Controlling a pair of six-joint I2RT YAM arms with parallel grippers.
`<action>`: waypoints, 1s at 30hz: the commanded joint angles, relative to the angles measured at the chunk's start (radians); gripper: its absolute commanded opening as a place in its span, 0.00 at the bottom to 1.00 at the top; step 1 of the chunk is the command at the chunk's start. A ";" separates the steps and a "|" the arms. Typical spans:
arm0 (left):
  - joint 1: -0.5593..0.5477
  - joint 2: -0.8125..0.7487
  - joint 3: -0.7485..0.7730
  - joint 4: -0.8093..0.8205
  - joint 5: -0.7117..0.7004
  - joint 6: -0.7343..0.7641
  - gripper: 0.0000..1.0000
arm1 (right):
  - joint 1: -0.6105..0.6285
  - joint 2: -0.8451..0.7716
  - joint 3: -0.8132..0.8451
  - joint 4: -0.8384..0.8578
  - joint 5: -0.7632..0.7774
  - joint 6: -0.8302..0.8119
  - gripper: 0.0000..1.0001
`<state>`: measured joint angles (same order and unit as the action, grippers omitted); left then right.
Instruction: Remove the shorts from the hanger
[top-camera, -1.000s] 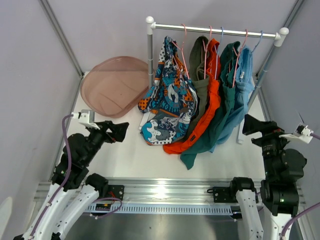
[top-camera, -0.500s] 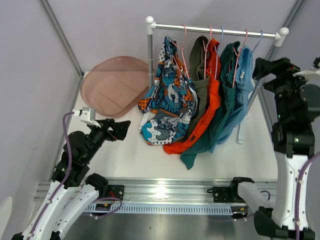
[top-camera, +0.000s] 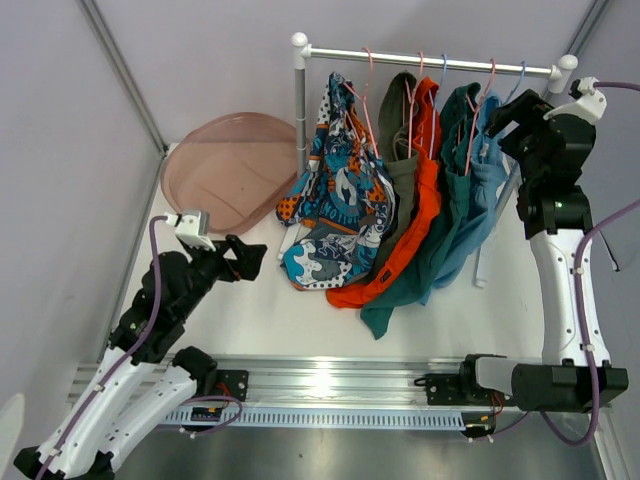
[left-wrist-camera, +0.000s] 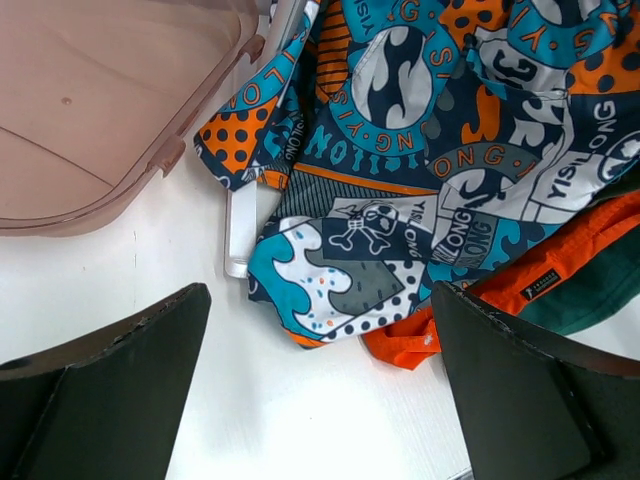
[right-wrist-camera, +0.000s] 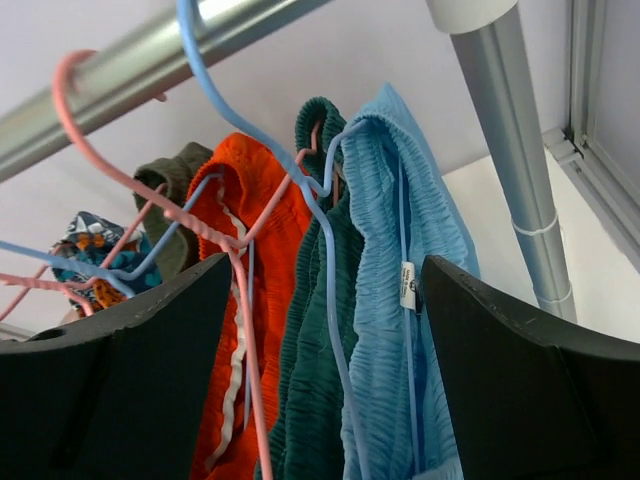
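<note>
Several shorts hang on pink and blue hangers from the rail (top-camera: 430, 60): printed (top-camera: 335, 190), olive green (top-camera: 400, 130), orange (top-camera: 420, 200), dark teal (top-camera: 440, 240) and light blue (top-camera: 485, 190). My right gripper (top-camera: 510, 120) is raised to the rail's right end, open. In its wrist view its jaws (right-wrist-camera: 328, 270) stand wide on either side of the light blue shorts (right-wrist-camera: 400, 330), the dark teal shorts (right-wrist-camera: 315, 380) and a blue hanger (right-wrist-camera: 300, 180). My left gripper (top-camera: 245, 262) is open well above the table, facing the printed shorts' hem (left-wrist-camera: 450, 150), holding nothing (left-wrist-camera: 322, 300).
A pink tub (top-camera: 230, 170) lies at the back left, beside the rack's left post (top-camera: 300, 100). The right post (top-camera: 518, 175) slants down just behind my right arm. The rack's white foot (left-wrist-camera: 240, 230) lies under the printed shorts. Enclosure walls close both sides.
My right arm has risen from low at the right up to the rail and moved in onto the light blue shorts, jaws narrowing a little. The left arm edged slightly forward.
</note>
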<state>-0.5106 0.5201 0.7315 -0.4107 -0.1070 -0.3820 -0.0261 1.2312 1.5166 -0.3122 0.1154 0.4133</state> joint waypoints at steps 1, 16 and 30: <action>-0.020 -0.014 0.020 -0.010 -0.042 0.029 0.99 | 0.015 0.016 0.031 0.071 0.032 -0.013 0.82; -0.022 -0.018 0.013 -0.007 -0.049 0.029 0.99 | 0.015 0.082 -0.009 0.081 0.043 -0.053 0.62; -0.022 0.057 0.032 -0.025 0.025 0.069 0.99 | -0.029 0.056 -0.052 0.124 -0.089 -0.076 0.00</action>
<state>-0.5247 0.5678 0.7322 -0.4438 -0.1360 -0.3531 -0.0483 1.3163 1.4693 -0.2310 0.0635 0.3492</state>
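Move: The right hand is open just short of the light-blue shorts' blue hanger. The hanger's near arm, just under the neck, is about 3 cm ahead, level sideways and 4 cm below. The green shorts' pink hanger neck is some 5 cm to the hand's left, 2 cm ahead and 3 cm lower. The rail crosses about 5 cm ahead and 6 cm above. From the left hand, the blue hanger is roughly 20 cm ahead, 41 cm right and 13 cm up. The right fingers close from wide open to nearly shut, pinching the blue hanger's near arm just below its neck. To get there the hand eases about 3 cm forward while sinking some 4 cm beneath the rail, dropping more steeply towards the end, then stays there with the hanger gripped. ##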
